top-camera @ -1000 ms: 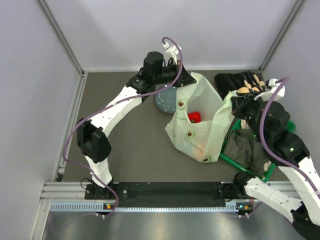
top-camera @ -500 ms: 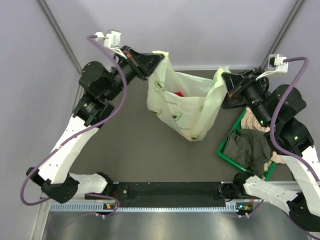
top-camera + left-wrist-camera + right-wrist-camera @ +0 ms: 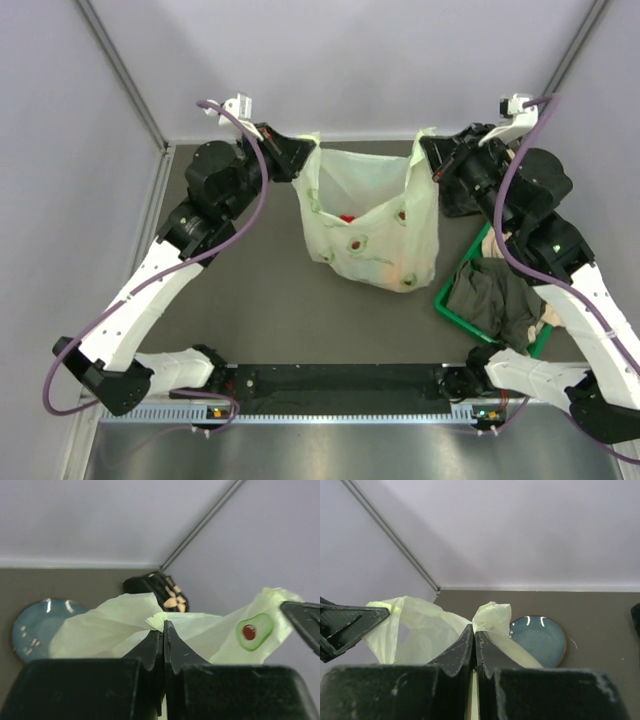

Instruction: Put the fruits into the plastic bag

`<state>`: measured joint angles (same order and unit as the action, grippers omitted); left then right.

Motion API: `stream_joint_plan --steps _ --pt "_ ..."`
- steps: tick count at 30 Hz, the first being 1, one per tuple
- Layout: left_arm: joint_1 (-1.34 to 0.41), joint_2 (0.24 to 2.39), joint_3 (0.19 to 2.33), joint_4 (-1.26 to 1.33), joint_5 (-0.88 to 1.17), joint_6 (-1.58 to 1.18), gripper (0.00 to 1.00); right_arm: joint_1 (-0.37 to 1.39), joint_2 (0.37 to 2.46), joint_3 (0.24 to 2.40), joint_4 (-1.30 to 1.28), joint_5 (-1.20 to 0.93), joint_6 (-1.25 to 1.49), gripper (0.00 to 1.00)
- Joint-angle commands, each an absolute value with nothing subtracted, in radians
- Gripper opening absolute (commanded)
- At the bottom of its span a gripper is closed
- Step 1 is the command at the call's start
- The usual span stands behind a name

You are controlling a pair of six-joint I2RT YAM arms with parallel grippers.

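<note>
The pale green plastic bag (image 3: pixel 370 225) with avocado prints hangs off the table, stretched between both arms. My left gripper (image 3: pixel 310 150) is shut on the bag's left handle, and in the left wrist view the gripper (image 3: pixel 163 626) pinches a fold of the plastic bag (image 3: pixel 115 625). My right gripper (image 3: pixel 423 150) is shut on the right handle, and in the right wrist view the gripper (image 3: pixel 474 630) nips the plastic bag (image 3: pixel 492 615). A red fruit (image 3: pixel 346 217) shows through the mouth. An orange tint (image 3: pixel 408 278) shows low inside. Other fruits are hidden.
A blue-grey plate (image 3: pixel 540 640) lies on the dark table behind the bag, also in the left wrist view as a plate (image 3: pixel 35 627). A green basket (image 3: pixel 452 308) with dark clothes (image 3: pixel 500 295) stands at the right. More dark clothes (image 3: pixel 159 587) lie at the back right corner.
The bag went from held up to lifted higher and stretched between both grippers. Both arms rose; both grippers have shifted left.
</note>
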<state>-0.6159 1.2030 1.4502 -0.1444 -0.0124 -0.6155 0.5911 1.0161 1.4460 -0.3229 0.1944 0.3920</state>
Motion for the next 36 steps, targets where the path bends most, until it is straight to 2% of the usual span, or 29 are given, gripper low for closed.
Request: stream_joint_plan --steps 1,22,27,30,31,33,34,35,36 --pt "-0.617 1.135 1.41 -0.161 -0.115 -0.621 0.0 0.583 1.008 1.424 -0.275 0.181 0.379 0.0" --pt "-0.615 1.138 1.361 -0.212 -0.132 -0.637 0.0 0.583 1.017 1.324 -0.319 0.195 0.402 0.0" --pt "-0.617 1.143 1.371 -0.238 -0.163 -0.618 0.11 0.583 1.019 1.315 -0.342 0.187 0.414 0.0" --pt "-0.617 1.147 1.374 -0.247 -0.173 -0.615 0.34 0.583 1.019 1.313 -0.351 0.187 0.417 0.03" --pt "-0.615 1.147 1.376 -0.247 -0.179 -0.612 0.45 0.583 1.019 1.315 -0.353 0.187 0.417 0.09" --pt "-0.615 1.149 1.378 -0.248 -0.189 -0.604 0.58 0.583 1.017 1.315 -0.353 0.189 0.419 0.15" --pt "-0.615 1.147 1.379 -0.25 -0.196 -0.6 0.79 0.584 1.016 1.315 -0.353 0.189 0.419 0.24" --pt "-0.614 1.147 1.384 -0.255 -0.218 -0.595 0.92 0.583 1.012 1.315 -0.351 0.187 0.417 0.29" --pt "-0.615 1.146 1.384 -0.261 -0.239 -0.591 0.99 0.583 1.011 1.316 -0.351 0.189 0.416 0.35"
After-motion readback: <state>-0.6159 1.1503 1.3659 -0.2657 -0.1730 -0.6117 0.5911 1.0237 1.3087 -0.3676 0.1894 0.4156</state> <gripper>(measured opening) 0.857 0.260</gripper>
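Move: Both shut grippers still hold the plastic bag up by opposite corners of its rim, some 21 cm apart. The bag's body lies about 12 cm to the right of the left hand, 3 cm back and 25 cm below; from the right hand it is about 9 cm left, level fore and aft, and as far below. The empty blue plate lies on the table, 10 cm right, 20 ahead and 46 below the left hand; 11 left, 23 ahead of the right. Both hands keep their pinch on the rim corners and lower the bag of fruit towards the table, the right going down about 7.5 cm while its fingers tip down some 10 degrees, the left sinking about 5 cm, mostly early, and easing 3 cm to its left with a slight counter-clockwise turn. Near the end, the left fingers spread wide and let go of their corner, and the right fingers begin to part a little later, ending about a quarter open around theirs. ##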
